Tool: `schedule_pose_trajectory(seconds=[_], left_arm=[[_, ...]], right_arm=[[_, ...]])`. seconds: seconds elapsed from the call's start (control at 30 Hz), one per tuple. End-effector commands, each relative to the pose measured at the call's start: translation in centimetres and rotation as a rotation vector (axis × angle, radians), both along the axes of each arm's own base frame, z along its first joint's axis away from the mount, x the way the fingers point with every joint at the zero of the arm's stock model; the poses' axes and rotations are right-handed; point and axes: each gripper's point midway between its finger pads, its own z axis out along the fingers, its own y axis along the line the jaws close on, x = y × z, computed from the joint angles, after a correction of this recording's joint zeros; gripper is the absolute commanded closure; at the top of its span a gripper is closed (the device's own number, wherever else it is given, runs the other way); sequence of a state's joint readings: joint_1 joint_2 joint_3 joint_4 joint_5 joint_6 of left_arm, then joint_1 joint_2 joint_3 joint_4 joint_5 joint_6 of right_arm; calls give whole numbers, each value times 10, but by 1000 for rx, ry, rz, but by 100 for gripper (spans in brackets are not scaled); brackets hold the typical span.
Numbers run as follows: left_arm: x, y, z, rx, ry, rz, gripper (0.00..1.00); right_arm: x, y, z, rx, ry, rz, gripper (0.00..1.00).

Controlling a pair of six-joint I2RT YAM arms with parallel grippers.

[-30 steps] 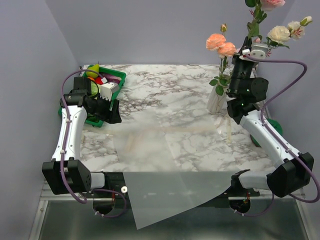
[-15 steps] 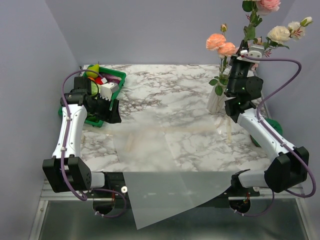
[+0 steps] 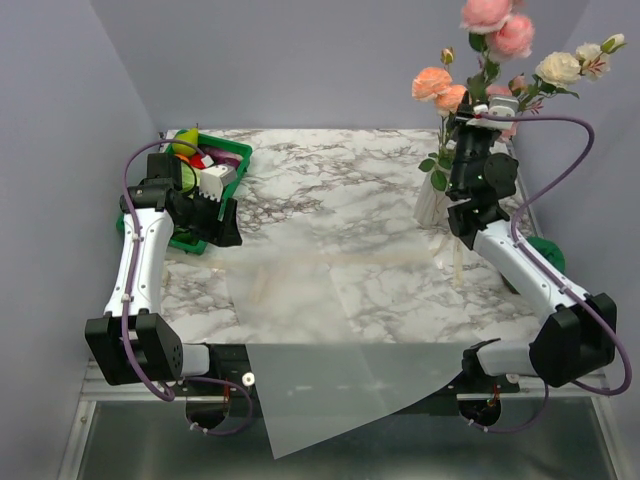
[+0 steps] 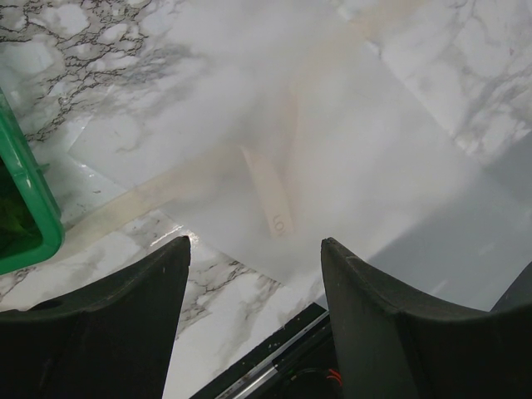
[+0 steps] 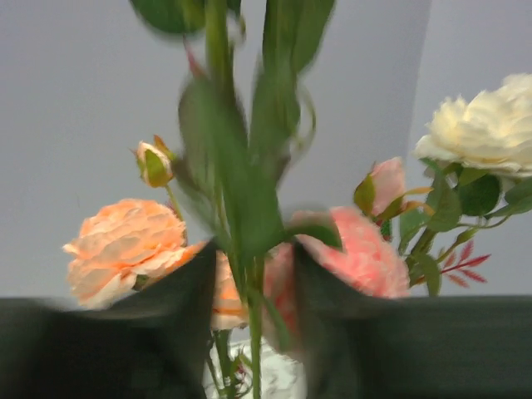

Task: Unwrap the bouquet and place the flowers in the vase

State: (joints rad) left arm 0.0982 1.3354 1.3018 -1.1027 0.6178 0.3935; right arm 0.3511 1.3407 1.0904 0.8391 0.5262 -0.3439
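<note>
The vase [image 3: 432, 203] stands at the back right with peach roses [image 3: 440, 85] and a cream rose [image 3: 558, 67] in it. My right gripper [image 3: 464, 126] is raised just above the vase, and its jaws stand apart around a green stem [image 5: 253, 307] that carries pink roses [image 3: 497, 25]. In the right wrist view a pink rose [image 5: 366, 258], a peach rose [image 5: 125, 245] and the vase mouth [image 5: 278, 378] lie behind the fingers. The bouquet's white paper [image 3: 330, 330] lies flat on the table with the cream ribbon [image 4: 270, 195] under it. My left gripper [image 3: 228, 225] hangs open and empty over the paper's left edge.
A green tray [image 3: 235, 155] of toy vegetables sits at the back left, close beside my left arm. A dark green pouch [image 3: 545, 250] lies behind my right forearm. The paper overhangs the table's near edge [image 3: 330, 345].
My right gripper has moved left and down toward the vase, and its jaws have parted. The pink roses have dropped lower and leftward. The left arm has not moved.
</note>
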Motion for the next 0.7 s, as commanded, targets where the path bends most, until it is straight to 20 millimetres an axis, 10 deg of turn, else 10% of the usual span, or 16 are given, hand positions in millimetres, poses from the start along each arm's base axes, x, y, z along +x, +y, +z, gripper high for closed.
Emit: schedule_pose_trajectory(seconds=[0.0, 0.37, 0.67], left_arm=[[-3, 0, 7, -6, -24, -2, 27], [-7, -3, 8, -27, -24, 0, 27], [-7, -6, 11, -46, -23, 4, 26]], right_arm=[[-7, 4, 6, 16, 23, 55, 34], [-74, 2, 56, 132, 33, 105, 1], [-91, -3, 53, 116, 210, 65, 0]])
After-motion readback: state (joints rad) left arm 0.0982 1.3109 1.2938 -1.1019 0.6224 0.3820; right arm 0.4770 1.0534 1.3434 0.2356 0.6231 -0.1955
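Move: The pink flowers stand upright between the right hand's already loosening fingers, their blooms some 15 cm above it. The vase they are meant for is about 32 cm lower, its middle roughly 3 cm ahead and 2 cm to the left. Level with the hand, orange roses lean out 10 cm ahead and 8 cm left; white roses stand 7 cm ahead, 13 cm right and slightly higher. From the idle left hand, the vase is about 17 cm ahead, 46 cm right and 8 cm lower. The pink flowers' stems are let go over the vase as the right fingers, partly open already, spread to full width while the hand stays almost in place. The hand then draws back about 10 cm and climbs some 8 cm, speeding up away from the vase and rolling about 10 degrees, left side up. ##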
